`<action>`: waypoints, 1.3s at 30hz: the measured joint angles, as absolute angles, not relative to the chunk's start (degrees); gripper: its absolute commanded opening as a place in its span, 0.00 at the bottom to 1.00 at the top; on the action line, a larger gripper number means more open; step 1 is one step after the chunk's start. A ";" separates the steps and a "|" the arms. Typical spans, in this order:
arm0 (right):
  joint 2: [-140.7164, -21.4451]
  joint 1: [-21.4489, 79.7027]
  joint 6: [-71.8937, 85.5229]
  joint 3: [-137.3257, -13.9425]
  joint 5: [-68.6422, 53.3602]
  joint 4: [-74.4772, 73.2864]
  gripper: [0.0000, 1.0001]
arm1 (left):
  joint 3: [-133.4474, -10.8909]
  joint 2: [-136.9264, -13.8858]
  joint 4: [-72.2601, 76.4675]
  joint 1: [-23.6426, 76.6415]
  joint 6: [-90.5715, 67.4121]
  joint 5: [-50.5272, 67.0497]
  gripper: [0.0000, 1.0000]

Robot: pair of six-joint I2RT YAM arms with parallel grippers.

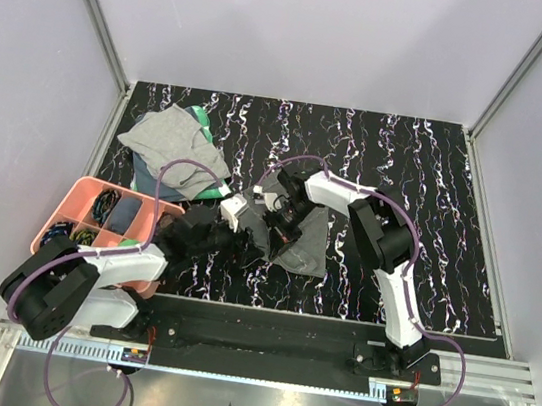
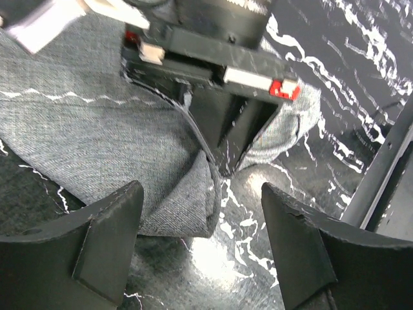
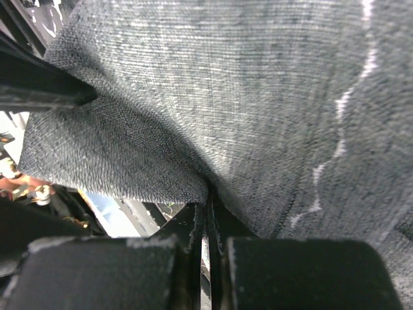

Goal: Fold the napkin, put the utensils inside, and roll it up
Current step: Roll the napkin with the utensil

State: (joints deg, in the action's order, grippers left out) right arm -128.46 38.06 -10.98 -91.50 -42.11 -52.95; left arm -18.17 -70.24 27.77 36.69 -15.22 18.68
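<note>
The dark charcoal napkin [image 1: 312, 241] lies crumpled on the marbled table, right of centre. My right gripper [image 1: 285, 227] is shut on one of its edges, and the cloth [image 3: 245, 97] drapes up from the closed jaws [image 3: 208, 194]. In the left wrist view the right gripper [image 2: 224, 158] pinches the napkin [image 2: 110, 142] just past a folded corner [image 2: 190, 216]. My left gripper [image 2: 201, 194] is open and low over the table, its left finger [image 2: 106, 239] beside that corner and touching nothing. In the top view the left gripper [image 1: 250, 228] faces the right one closely. The utensils are out of view.
A lighter grey cloth [image 1: 170, 143] over a green item [image 1: 198, 115] lies at the back left. A pink compartment tray [image 1: 80, 198] with small items sits at the front left, next to the left arm. The black marbled table [image 1: 417, 173] extends to the right.
</note>
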 measured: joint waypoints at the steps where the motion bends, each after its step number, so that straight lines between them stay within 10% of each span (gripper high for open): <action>1: -128.90 37.87 -11.14 -91.79 -42.72 -53.32 0.00 | -18.22 -70.22 27.14 36.93 -14.81 18.61 0.76; 9: -130.80 37.10 -12.10 -93.62 -44.88 -55.57 0.00 | -18.63 -70.19 22.72 38.26 -12.99 15.86 0.69; 23: -131.33 36.84 -13.08 -94.17 -46.33 -56.27 0.02 | -20.69 -71.99 18.72 38.85 -12.58 8.86 0.01; 39: -111.02 35.75 -7.68 -79.50 -39.42 -44.88 0.72 | -21.28 -72.84 16.05 36.53 -23.31 10.61 0.00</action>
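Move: The napkin's loose near-left corner lies under the open left gripper, about 4 cm below it and perhaps 1 cm to its left. The shut right fingers, about 6 cm to the left gripper's right and 6 cm lower, hold the near edge; that same corner lies roughly 5 cm to the right hand's left and 2 cm above it. The grey cloth pile is some 19 cm ahead of the left gripper and 17 cm to its left. Lower the left gripper about 3 cm onto the napkin's near-left corner, easing it some 2 cm to the left, and pinch the corner shut while the wrist dips its tips, then swings about 10 degrees counter-clockwise. Keep the right fingers clamped in place on the edge until the left has closed; only then open them and lift clear, about 5 cm up and slightly right. ##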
